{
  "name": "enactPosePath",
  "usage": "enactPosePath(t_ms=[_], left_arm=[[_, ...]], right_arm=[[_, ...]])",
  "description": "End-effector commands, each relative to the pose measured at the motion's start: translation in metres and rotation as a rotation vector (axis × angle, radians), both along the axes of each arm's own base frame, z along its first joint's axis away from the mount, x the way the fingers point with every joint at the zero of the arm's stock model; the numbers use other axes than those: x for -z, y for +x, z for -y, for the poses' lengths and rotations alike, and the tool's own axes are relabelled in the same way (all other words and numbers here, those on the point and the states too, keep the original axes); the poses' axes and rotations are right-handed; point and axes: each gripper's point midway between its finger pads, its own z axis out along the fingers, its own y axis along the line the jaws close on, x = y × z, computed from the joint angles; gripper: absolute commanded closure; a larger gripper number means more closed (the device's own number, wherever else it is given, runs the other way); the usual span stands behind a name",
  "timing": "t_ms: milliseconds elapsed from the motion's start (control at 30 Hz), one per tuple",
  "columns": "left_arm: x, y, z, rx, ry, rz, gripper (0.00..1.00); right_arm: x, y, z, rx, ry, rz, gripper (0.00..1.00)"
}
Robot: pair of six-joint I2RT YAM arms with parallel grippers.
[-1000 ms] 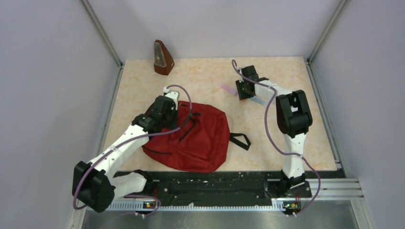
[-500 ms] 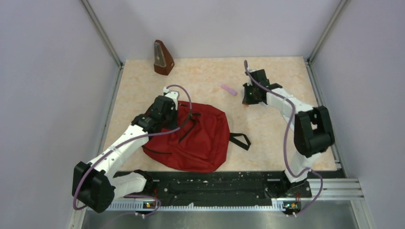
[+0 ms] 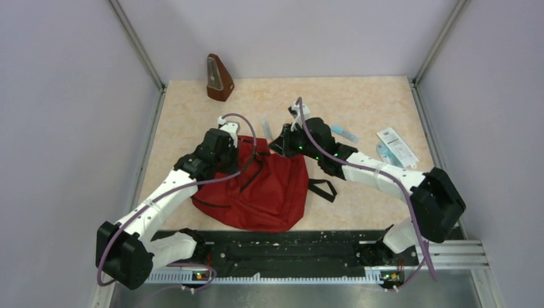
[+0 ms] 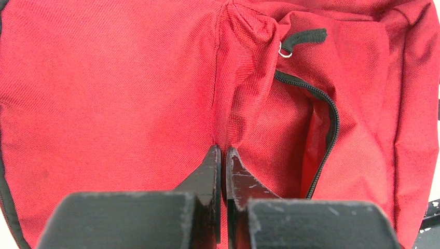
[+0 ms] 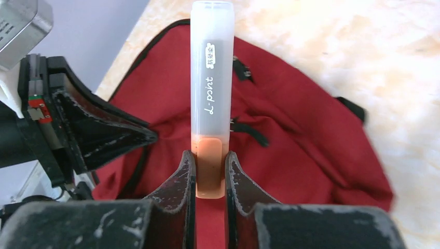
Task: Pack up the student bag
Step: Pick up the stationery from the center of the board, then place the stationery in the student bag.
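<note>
The dark red student bag (image 3: 260, 189) lies flat on the table in front of the left arm, its black zipper (image 4: 326, 129) open along one side. My left gripper (image 3: 222, 149) is shut on a raised fold of the bag's fabric (image 4: 244, 78) beside the opening, its jaws pressed together (image 4: 222, 150). My right gripper (image 5: 210, 166) is shut on the orange end of a highlighter (image 5: 211, 78) with a translucent cap. It holds the highlighter (image 3: 267, 128) over the bag's far edge (image 5: 290, 155), close to the left gripper (image 5: 98, 135).
A brown metronome-like object (image 3: 219, 78) stands at the back left. A blue item (image 3: 344, 133) and white packets (image 3: 396, 144) lie at the right. A black strap loop (image 3: 323, 188) sticks out from the bag's right side. Walls close in on three sides.
The right arm swung from the back right of the table over to the bag's far edge, carrying the highlighter. This uncovered the items at the right. The left arm has not moved.
</note>
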Motion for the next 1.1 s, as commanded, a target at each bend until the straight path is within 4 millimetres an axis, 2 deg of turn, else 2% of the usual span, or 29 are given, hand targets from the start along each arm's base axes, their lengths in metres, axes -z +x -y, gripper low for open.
enactPosePath(t_ms=[0, 133, 233, 367, 533, 700, 900, 1000, 1033, 1067], left_arm=[[-0.028, 0.010, 0.006, 0.002, -0.056, 0.085, 1.00], [-0.029, 0.010, 0.007, 0.005, -0.061, 0.083, 1.00], [-0.029, 0.010, 0.007, 0.004, -0.063, 0.085, 1.00], [-0.031, 0.009, 0.006, 0.002, -0.064, 0.093, 1.00], [-0.033, 0.010, 0.005, -0.004, -0.062, 0.099, 1.00], [-0.033, 0.010, 0.005, -0.004, -0.061, 0.100, 1.00], [-0.029, 0.012, -0.001, -0.036, -0.037, 0.092, 1.00], [-0.029, 0.012, -0.001, -0.035, -0.041, 0.091, 1.00], [-0.030, 0.012, 0.000, -0.030, -0.045, 0.090, 1.00], [-0.030, 0.012, 0.002, -0.023, -0.050, 0.090, 1.00]], right_arm=[[-0.032, -0.003, -0.053, -0.052, 0.164, 0.087, 1.00], [-0.023, -0.013, -0.083, -0.110, 0.184, 0.104, 1.00], [-0.005, -0.019, -0.102, -0.153, 0.156, 0.116, 1.00], [0.022, -0.027, -0.113, -0.188, 0.117, 0.117, 1.00], [0.053, -0.034, -0.102, -0.201, 0.024, 0.100, 1.00], [0.069, -0.044, -0.078, -0.217, -0.091, 0.109, 1.00], [0.093, -0.061, -0.064, -0.333, -0.232, 0.097, 1.00], [0.096, -0.066, -0.061, -0.369, -0.260, 0.099, 1.00], [0.095, -0.066, -0.061, -0.375, -0.263, 0.099, 0.97], [0.091, -0.065, -0.063, -0.373, -0.261, 0.104, 0.83]])
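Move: Below and to the left of the right hand, which holds a marker by its orange end, the bag pocket's opening lies some 10 cm left, 5 cm back and 13 cm down. The zip pull is about 4 cm ahead of that hand, 6 cm left and 13 cm below; the black strap is 7 cm back, 17 cm right and 18 cm below. From the left hand, pinching the pocket's lip, the opening is roughly 4 cm right, level fore-and-aft, and 3 cm below. Sinking about 10 cm and drawing some 5 cm back, the right hand carries the marker down over the pocket opening; it swings nearly 10 cm left, then eases about 3 cm back to the right. Its wrist turns some 15 degrees counter-clockwise while the fingers tip downward and keep their grip. The left hand stays, still pinching the lip. ##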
